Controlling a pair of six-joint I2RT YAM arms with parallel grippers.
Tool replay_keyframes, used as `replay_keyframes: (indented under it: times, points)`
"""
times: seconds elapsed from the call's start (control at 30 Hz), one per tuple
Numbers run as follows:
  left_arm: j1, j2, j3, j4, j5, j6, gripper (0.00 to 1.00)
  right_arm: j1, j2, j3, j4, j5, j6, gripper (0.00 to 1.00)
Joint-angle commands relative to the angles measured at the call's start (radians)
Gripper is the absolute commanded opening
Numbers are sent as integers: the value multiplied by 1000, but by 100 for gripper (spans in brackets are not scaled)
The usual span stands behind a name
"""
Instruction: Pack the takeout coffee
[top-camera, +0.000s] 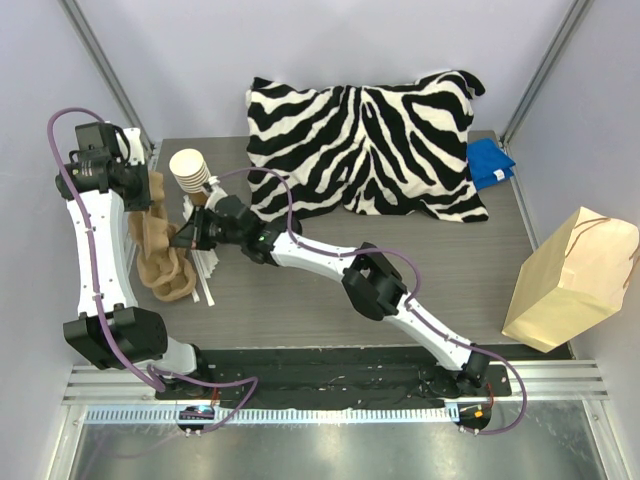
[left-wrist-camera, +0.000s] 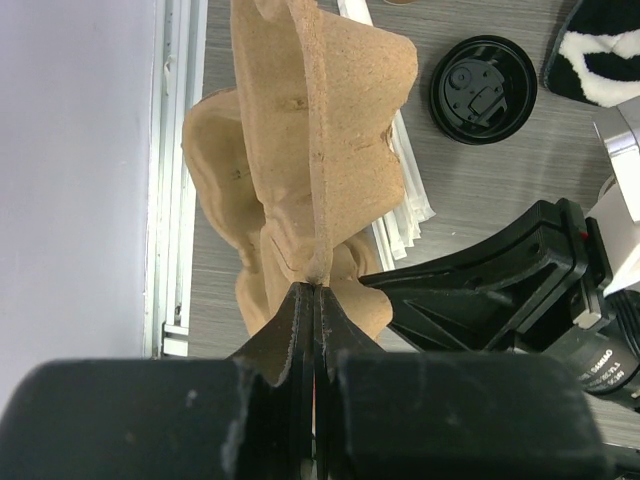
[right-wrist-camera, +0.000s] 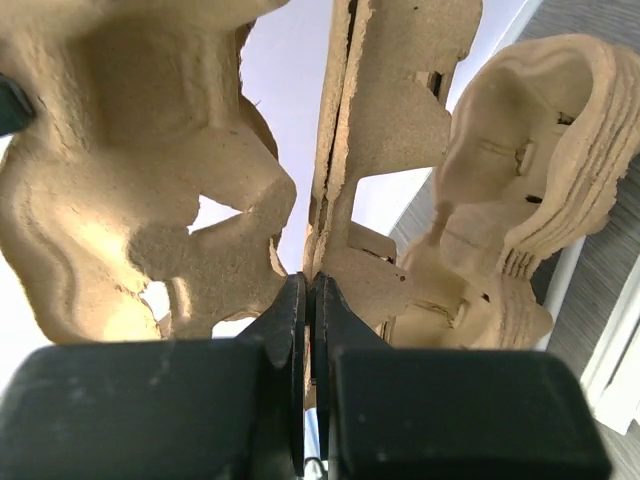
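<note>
The takeout coffee is out of view; no lidded cup shows in any frame. A tan moulded-pulp cup carrier (top-camera: 150, 215) stands tilted at the table's left edge, over a stack of similar carriers (top-camera: 170, 275). My left gripper (left-wrist-camera: 315, 290) is shut on the thin rim of the carrier (left-wrist-camera: 320, 130). My right gripper (right-wrist-camera: 308, 280) is shut on another edge of the carrier (right-wrist-camera: 385, 120), reaching in from the right (top-camera: 188, 236). A loose black lid (left-wrist-camera: 483, 90) lies on the table beside the carrier.
A stack of unlidded cups (top-camera: 190, 168) stands behind the carrier. White paper-wrapped sticks (top-camera: 207, 270) lie beside the stack. A zebra-print pillow (top-camera: 365, 145) and a blue cloth (top-camera: 490, 162) sit at the back. A kraft paper bag (top-camera: 572, 280) lies at the right edge.
</note>
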Motion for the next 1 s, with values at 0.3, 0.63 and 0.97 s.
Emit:
replay_keyframes:
  times: [0.3, 0.63, 0.97]
  points:
    - [11, -9, 12, 21, 4, 3, 0, -3, 23, -50, 120, -57, 33, 1]
    - [12, 2, 11, 21, 14, 3, 0, -16, 34, -53, 115, -55, 52, 46]
    - [11, 13, 81, -3, 92, -25, 0, -40, -60, -10, 84, -86, -5, 76]
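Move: Pinched by its upper edge in the right hand, the stack of cup trays has its middle about 7 cm below, 4 cm left and 2 cm back of that hand. The single tray in the left hand hangs some 5 cm ahead, 4 cm left and 6 cm higher; the straws lie about 3 cm right, level fore and aft, 13 cm down. For the left hand, the stack is roughly 16 cm below, 4 cm back and 2 cm left. Sinking almost straight down about 4.5 cm, the right hand lowers the pinched edge of the tray stack away from the single tray above, then stays at that height and spreads its fingers wide, letting go of the stack. The left hand stays put with its fingers shut, still holding the single tray up. ##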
